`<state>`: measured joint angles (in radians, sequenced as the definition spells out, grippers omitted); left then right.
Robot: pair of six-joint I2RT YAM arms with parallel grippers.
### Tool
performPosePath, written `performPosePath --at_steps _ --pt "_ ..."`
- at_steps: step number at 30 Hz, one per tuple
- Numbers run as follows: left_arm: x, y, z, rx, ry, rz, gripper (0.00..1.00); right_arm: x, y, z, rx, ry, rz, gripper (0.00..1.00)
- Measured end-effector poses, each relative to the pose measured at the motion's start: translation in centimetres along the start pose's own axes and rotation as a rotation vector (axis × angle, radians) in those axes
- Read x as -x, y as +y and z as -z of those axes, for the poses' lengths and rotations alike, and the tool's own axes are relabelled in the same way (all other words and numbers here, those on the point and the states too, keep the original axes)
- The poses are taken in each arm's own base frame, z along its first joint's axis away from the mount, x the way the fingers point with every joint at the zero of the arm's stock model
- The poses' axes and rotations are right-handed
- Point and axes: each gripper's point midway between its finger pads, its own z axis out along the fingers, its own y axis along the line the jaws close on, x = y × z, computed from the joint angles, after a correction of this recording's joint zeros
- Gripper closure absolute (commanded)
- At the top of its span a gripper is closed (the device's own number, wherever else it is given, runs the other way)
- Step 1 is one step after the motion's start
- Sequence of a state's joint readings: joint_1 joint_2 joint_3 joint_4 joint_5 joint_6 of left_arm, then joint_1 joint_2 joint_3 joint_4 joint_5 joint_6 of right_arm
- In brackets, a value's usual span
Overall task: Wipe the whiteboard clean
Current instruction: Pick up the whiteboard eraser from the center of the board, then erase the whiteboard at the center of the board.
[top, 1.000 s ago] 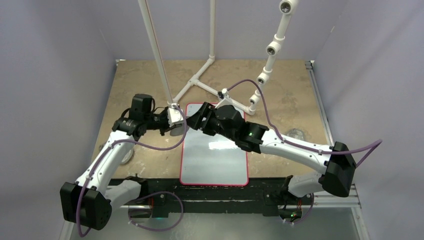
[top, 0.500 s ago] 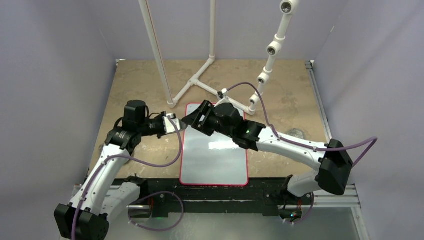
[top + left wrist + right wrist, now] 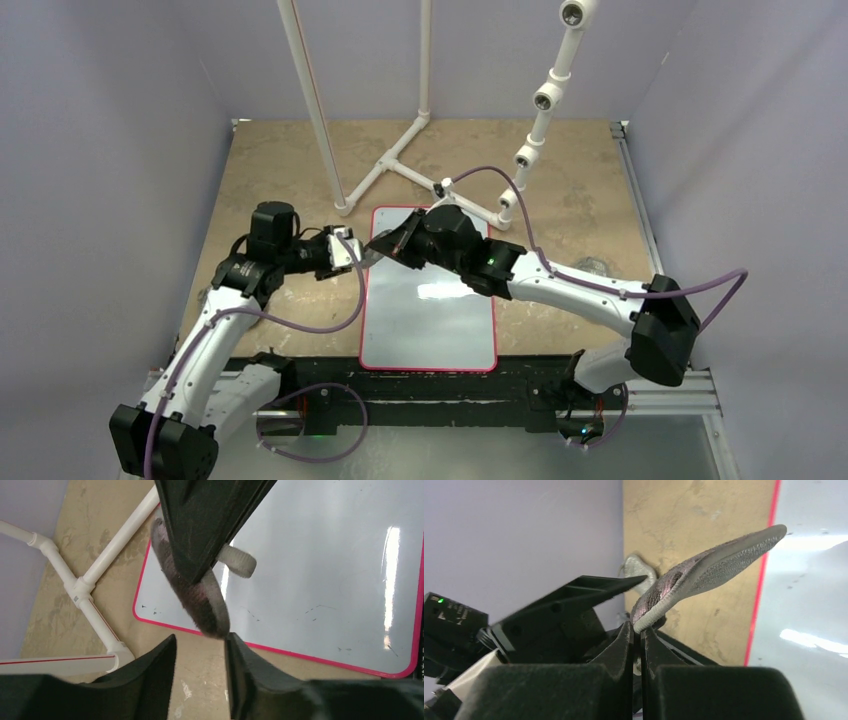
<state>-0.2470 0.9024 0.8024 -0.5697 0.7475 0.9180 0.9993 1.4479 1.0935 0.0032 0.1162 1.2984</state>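
Note:
The whiteboard (image 3: 430, 320), glossy white with a red border, lies flat at mid-table; only faint black specks show on it (image 3: 310, 570). A grey pad (image 3: 192, 587) hangs in the air over the board's far left corner. My right gripper (image 3: 388, 243) is shut on one end of the pad (image 3: 709, 572), its fingers (image 3: 637, 625) pinched tight on it. My left gripper (image 3: 200, 645) faces it from the left (image 3: 350, 250) with its jaws apart; the pad's other end just reaches the tip of one finger (image 3: 235, 650).
A white pipe frame (image 3: 400, 155) stands behind the board, with one foot (image 3: 90, 600) close to my left gripper. Crumpled grey wads lie on the tan table at the right (image 3: 595, 267) and left (image 3: 250, 310). Purple walls enclose the table.
My left gripper's jaws have parted and released the pad, while the right gripper has shut on it. The right arm has edged slightly toward the left gripper.

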Motion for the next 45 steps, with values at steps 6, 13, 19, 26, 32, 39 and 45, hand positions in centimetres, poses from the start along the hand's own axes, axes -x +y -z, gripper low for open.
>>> performPosePath --at_steps 6,13,19,26,32,39,45 --pt "-1.5 0.1 -1.1 -0.026 0.06 0.187 0.39 2.0 -4.1 2.4 -0.188 -0.09 0.122 1.0" --pt "-5.8 -0.1 -3.7 -0.075 0.215 0.475 0.39 5.3 -10.6 7.6 -0.52 -0.187 0.342 1.0" --pt "-10.5 -1.1 -5.5 -0.096 0.364 0.602 0.41 5.3 -19.6 7.9 -0.888 -0.116 0.533 1.0" --pt "-12.8 -1.6 -6.3 -0.107 0.432 0.636 0.41 8.2 -24.6 5.6 -0.984 -0.072 0.572 1.0" --pt "-14.4 -2.4 -7.2 -0.134 0.465 0.687 0.41 11.6 -24.4 2.8 -0.888 -0.102 0.592 1.0" --pt "-15.8 -2.9 -8.1 -0.144 0.495 0.722 0.4 10.6 -28.9 1.4 -0.954 -0.029 0.618 1.0" --pt "-16.0 -2.2 -8.5 -0.129 0.492 0.712 0.39 10.2 -29.0 1.2 -0.895 -0.038 0.608 1.0"
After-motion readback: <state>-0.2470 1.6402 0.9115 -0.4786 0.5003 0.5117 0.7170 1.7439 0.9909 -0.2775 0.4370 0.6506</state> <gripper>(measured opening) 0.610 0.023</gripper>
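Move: The eraser is already in the right hand's shut fingers, its middle about 4 cm below and 2 cm ahead of that hand, and some 2 cm ahead and 2 cm right of the left hand, whose fingers are already parting. From the right hand, the whiteboard's right part lies about 8 cm ahead, 20 cm right and 23 cm down, the pipe joint beyond it 17 cm ahead, 25 cm right. The board's left edge is roughly 5 cm ahead, 1 cm left and 18 cm below the left hand. Rightward and down, the right hand carries the pinched eraser some 20 cm away from the left hand, rolling about 60 degrees to point down, then goes 8 cm forward and sinks again to the board near its right edge. The left hand opens wider and comes free, dropping about 17 cm and slightly forward to the board's left edge, tipping down. ##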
